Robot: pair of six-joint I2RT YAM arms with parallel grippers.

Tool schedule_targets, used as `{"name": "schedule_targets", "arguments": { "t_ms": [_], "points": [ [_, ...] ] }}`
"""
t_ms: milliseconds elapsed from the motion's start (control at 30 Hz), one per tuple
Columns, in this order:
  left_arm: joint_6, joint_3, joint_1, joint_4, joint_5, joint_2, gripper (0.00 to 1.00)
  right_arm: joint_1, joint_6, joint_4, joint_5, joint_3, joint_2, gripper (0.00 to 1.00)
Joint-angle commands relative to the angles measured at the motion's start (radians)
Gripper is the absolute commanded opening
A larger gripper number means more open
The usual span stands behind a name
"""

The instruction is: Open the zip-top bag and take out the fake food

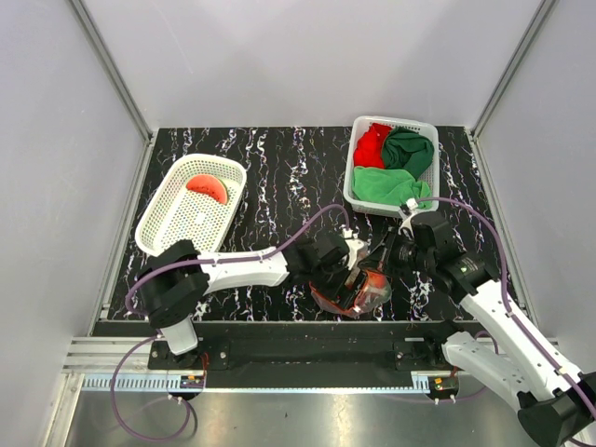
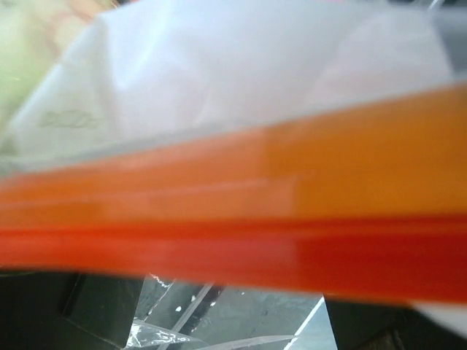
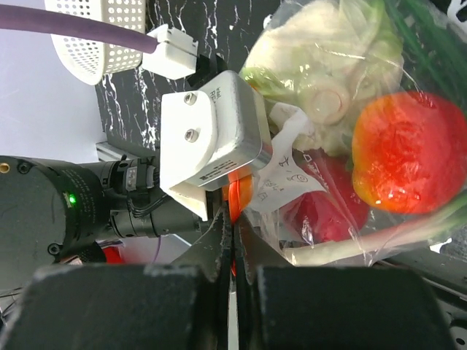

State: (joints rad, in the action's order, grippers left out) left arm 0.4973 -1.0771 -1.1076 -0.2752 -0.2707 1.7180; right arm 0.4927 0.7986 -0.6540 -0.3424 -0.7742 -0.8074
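Note:
The zip-top bag point(image 1: 361, 292) lies crumpled near the front edge, between both grippers. My right gripper point(image 3: 233, 219) is shut on its orange-red zip strip point(image 3: 241, 192). My left gripper point(image 1: 350, 264) is pressed up to the same strip point(image 2: 233, 211), which fills its view as a blur; its fingers point(image 2: 398, 328) stand wide apart, open, at the bottom corners. Fake food shows through the plastic: a pale green cabbage point(image 3: 321, 65), a red-orange round fruit point(image 3: 408, 153) and a dark red piece point(image 3: 332, 208). A red watermelon slice point(image 1: 207, 187) lies in the left white basket point(image 1: 158, 228).
A second white basket point(image 1: 352, 191) at the back right holds red point(image 1: 371, 146) and green point(image 1: 408, 151) cloths. The left arm's silver wrist housing point(image 3: 211, 135) sits close against my right gripper. Grey walls close in the black marbled table point(image 1: 279, 177).

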Motion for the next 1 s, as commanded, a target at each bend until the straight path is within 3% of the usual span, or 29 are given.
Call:
{"name": "schedule_targets", "arguments": {
  "t_ms": [0,67,233,567,700,967],
  "points": [
    [0.033,-0.003,-0.008,0.016,0.091,0.054,0.87,0.004,0.028,0.073,-0.050,-0.011,0.028,0.00],
    [0.037,-0.017,-0.008,0.018,0.114,0.046,0.80,0.004,0.024,0.067,-0.050,-0.014,0.031,0.00],
    [0.035,-0.038,-0.008,-0.019,0.140,-0.023,0.43,0.004,-0.012,0.034,-0.029,-0.031,0.057,0.00],
    [-0.019,-0.190,-0.008,-0.249,0.169,-0.156,0.05,0.003,-0.128,-0.022,0.008,-0.013,0.093,0.00],
    [-0.014,-0.256,-0.006,-0.337,0.156,-0.179,0.00,0.004,-0.147,-0.032,0.014,0.013,0.111,0.00],
    [0.093,-0.411,0.054,-0.432,0.168,-0.150,0.00,0.003,-0.170,-0.012,-0.053,0.042,0.148,0.00]
  ]
}}
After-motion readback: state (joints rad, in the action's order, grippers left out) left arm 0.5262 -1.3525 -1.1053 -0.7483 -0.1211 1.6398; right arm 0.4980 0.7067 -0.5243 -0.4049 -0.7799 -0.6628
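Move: The fake food to grasp, apparently a red piece, sits inside the bag between the left gripper's open fingers, about 2 cm to the right of that hand and 2 cm lower. The bag's bulging body lies around 5 cm to the right, 1 cm back and 4 cm down. The pinched orange rim is roughly 6 cm ahead, 5 cm to the right and 10 cm up. From the right gripper, the food is some 7 cm back, 3 cm left and 12 cm below. Close the left gripper partway on the bulky food inside the bag until the fingers stop against it, then raise it about 7 cm, drifting some 3 cm left, with a slight wrist roll. Keep the right fingers shut on the orange rim and lift that hand nearly 6 cm alongside, tipping its fingers upward by about 15 degrees. ##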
